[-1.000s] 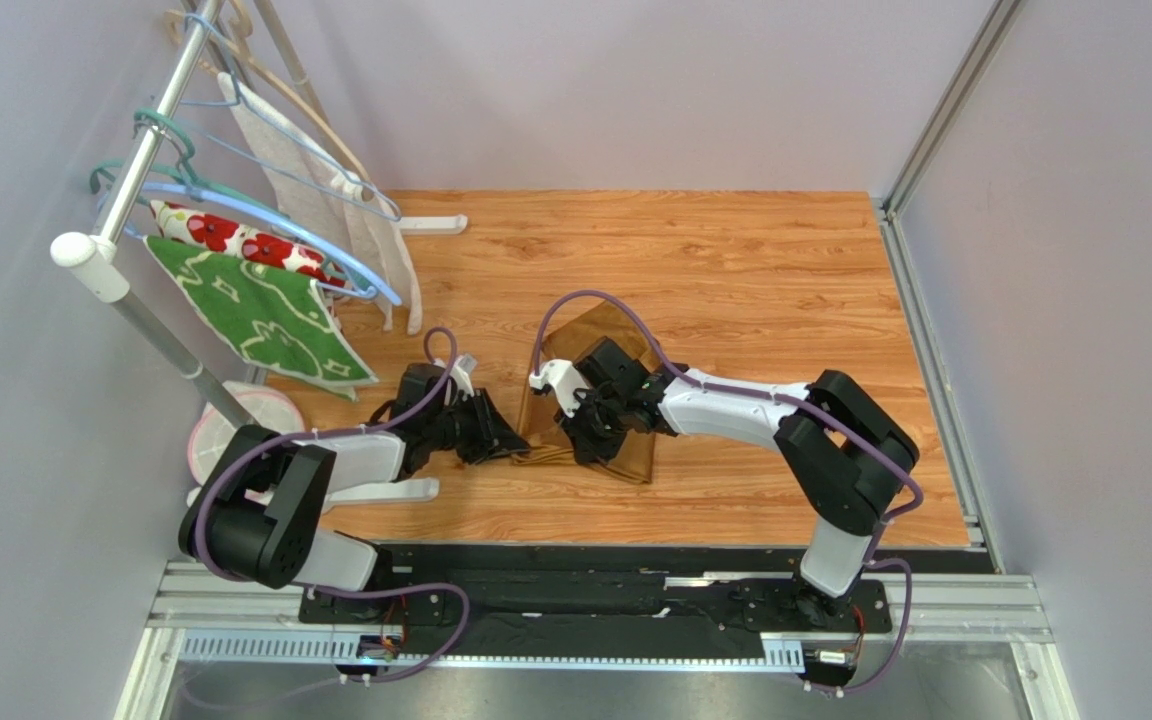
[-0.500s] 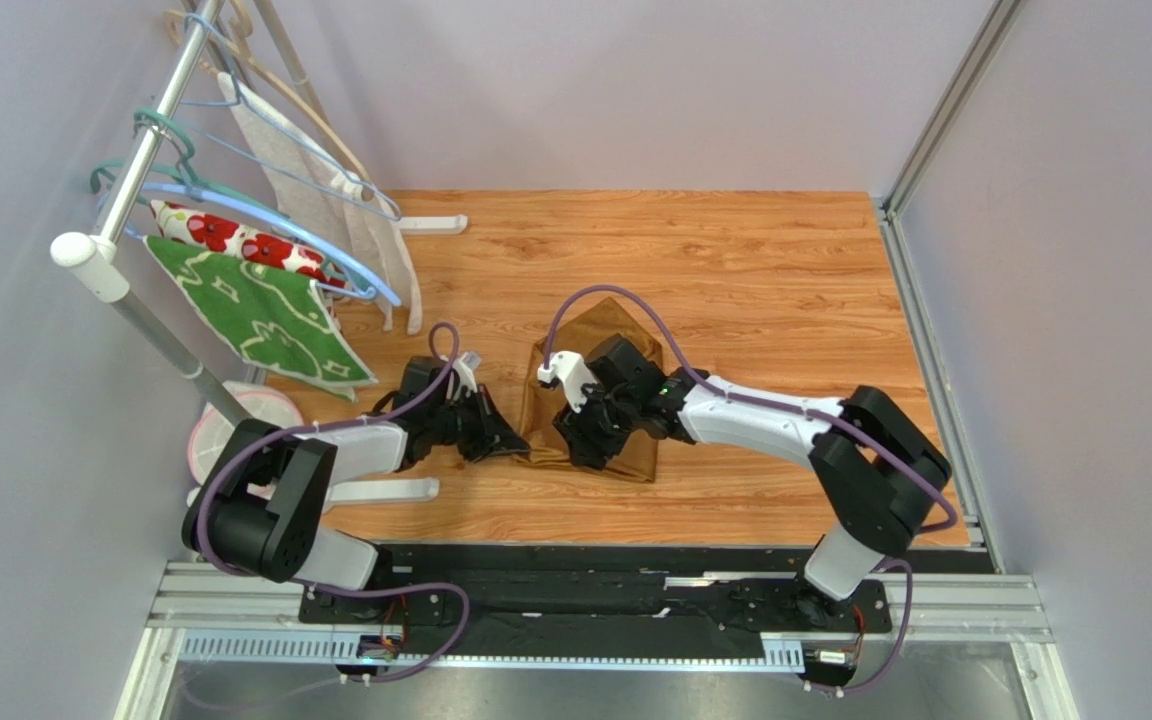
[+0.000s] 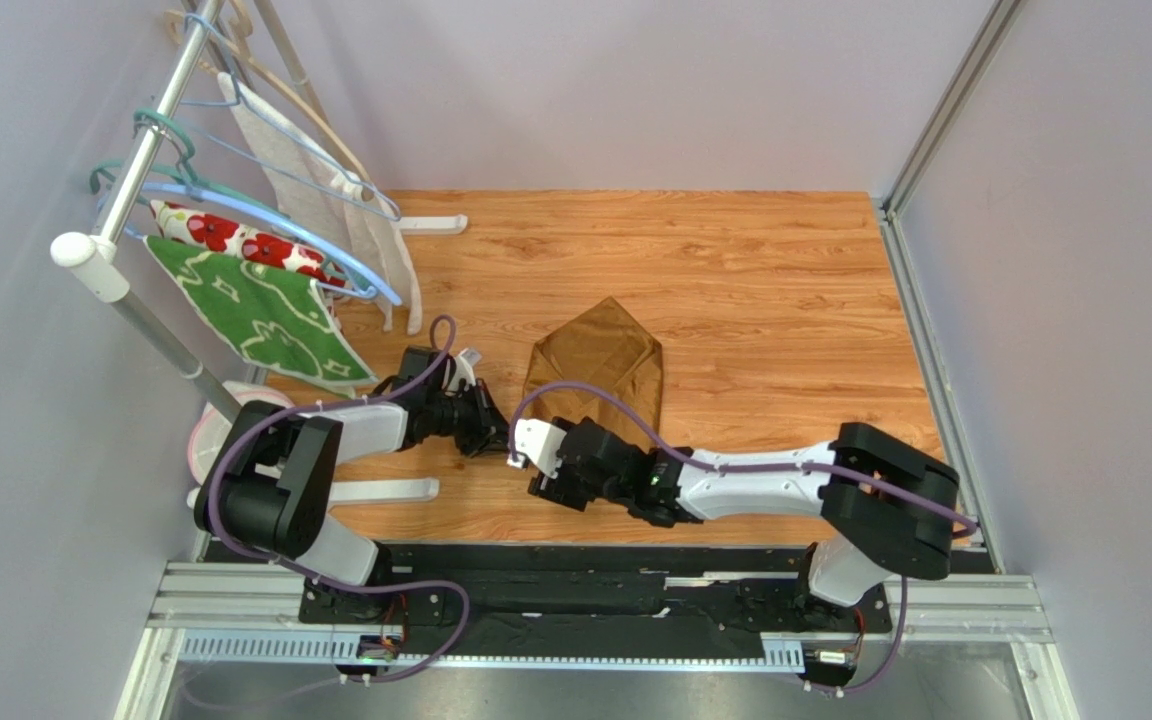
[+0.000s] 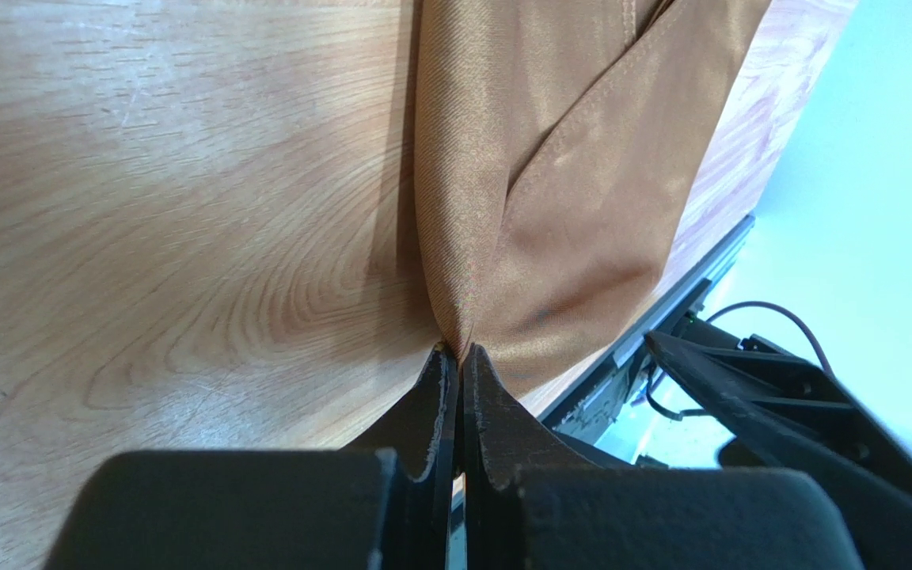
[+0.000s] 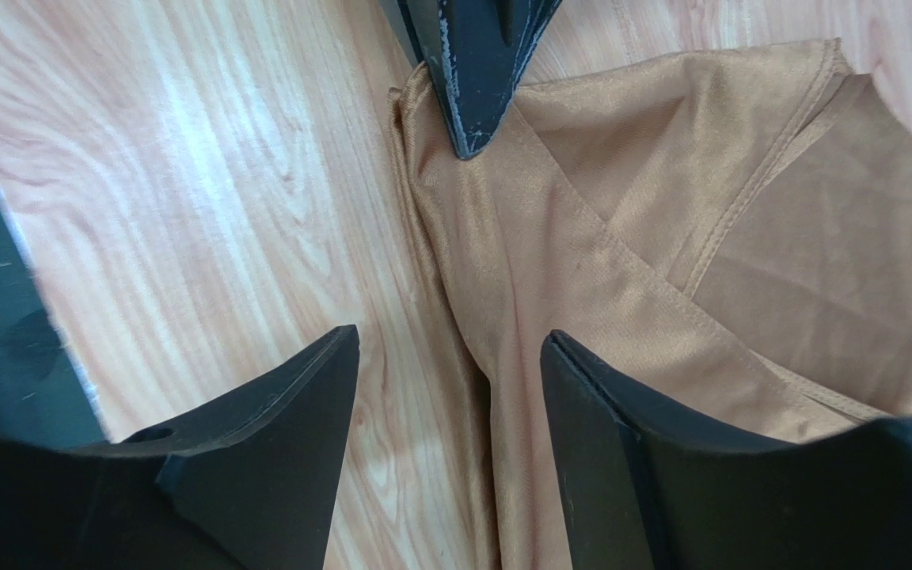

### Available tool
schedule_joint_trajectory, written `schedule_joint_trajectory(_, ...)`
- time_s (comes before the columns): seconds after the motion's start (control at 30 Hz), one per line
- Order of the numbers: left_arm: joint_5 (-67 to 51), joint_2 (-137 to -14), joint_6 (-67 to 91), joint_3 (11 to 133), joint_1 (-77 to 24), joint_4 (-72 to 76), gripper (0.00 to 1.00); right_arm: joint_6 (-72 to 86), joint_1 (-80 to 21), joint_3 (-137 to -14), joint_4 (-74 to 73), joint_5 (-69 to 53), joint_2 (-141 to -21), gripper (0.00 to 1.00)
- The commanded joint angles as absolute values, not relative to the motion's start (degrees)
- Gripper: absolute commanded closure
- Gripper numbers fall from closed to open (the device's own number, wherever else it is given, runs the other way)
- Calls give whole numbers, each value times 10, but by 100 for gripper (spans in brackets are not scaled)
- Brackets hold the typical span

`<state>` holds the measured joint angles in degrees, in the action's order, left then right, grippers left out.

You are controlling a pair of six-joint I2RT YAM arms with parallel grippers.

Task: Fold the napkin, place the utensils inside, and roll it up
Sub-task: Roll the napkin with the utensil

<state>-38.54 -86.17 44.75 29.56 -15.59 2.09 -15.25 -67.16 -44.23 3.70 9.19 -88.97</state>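
The golden-brown napkin lies folded on the wooden table, its flaps overlapping, seen close in the left wrist view and the right wrist view. My left gripper is shut on the napkin's near-left corner, the cloth pinched at the fingertips. My right gripper hovers open just in front of the napkin's near edge, nothing between its fingers, and the left gripper's fingers show beyond it. The utensils are out of view.
A clothes rack with hangers stands at the left, carrying a green leaf-patterned cloth and a white cloth with red flowers. A pink-rimmed round dish sits under it. Grey walls enclose the table on three sides.
My right gripper opened, let go of the napkin and drew back toward the near edge. The napkin's lifted part settled flat. My left gripper shut on the corner.
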Motion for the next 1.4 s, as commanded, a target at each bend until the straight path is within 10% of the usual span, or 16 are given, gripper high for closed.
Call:
schedule_joint_trajectory(0.0, -407, -865, 433, 315, -150, 3, 100, -206, -696, -432, 148, 198, -923, 37)
schedule_joint_trajectory(0.67, -417, -867, 435, 316, -141, 2, 100, -273, -736, -432, 193, 312, -1041, 42)
schedule_joint_trajectory(0.9, -417, -864, 434, 316, -139, 2, 100, -254, -736, -455, 135, 287, -1067, 82)
schedule_joint_trajectory(1.13, -361, -810, 408, 319, -139, -32, 37, -183, -719, -492, -20, 181, -1017, 100)
schedule_joint_trajectory(1.37, -251, -703, 374, 313, -139, -79, 29, -137, -660, -552, -136, 51, -980, 100)
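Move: The right hand hangs open over the near edge of the folded napkin, and the stretch it will grip lies about 3 cm ahead, 1 cm left and 4 cm below. From this hand, the napkin's left near corner is some 4 cm ahead, 6 cm left and 4 cm down, and its far tip is roughly 22 cm ahead and 6 cm right. The left hand already pinches that corner; the grip stretch lies about 5 cm right of it and 1 cm back. The right hand sinks about 4 cm onto the napkin's near edge while reaching some 2.5 cm forward and a little left, its wrist turning about 20 degrees, then shuts its open fingers on the folded layers just inboard of the left corner and draws back about 2 cm towards the base as most of the wrist turn swings back. The left hand keeps its pinch on the corner, almost still, until the right has nearly closed, then opens wide, lets go, and comes up about 2.5 cm and 2 cm to the left. ##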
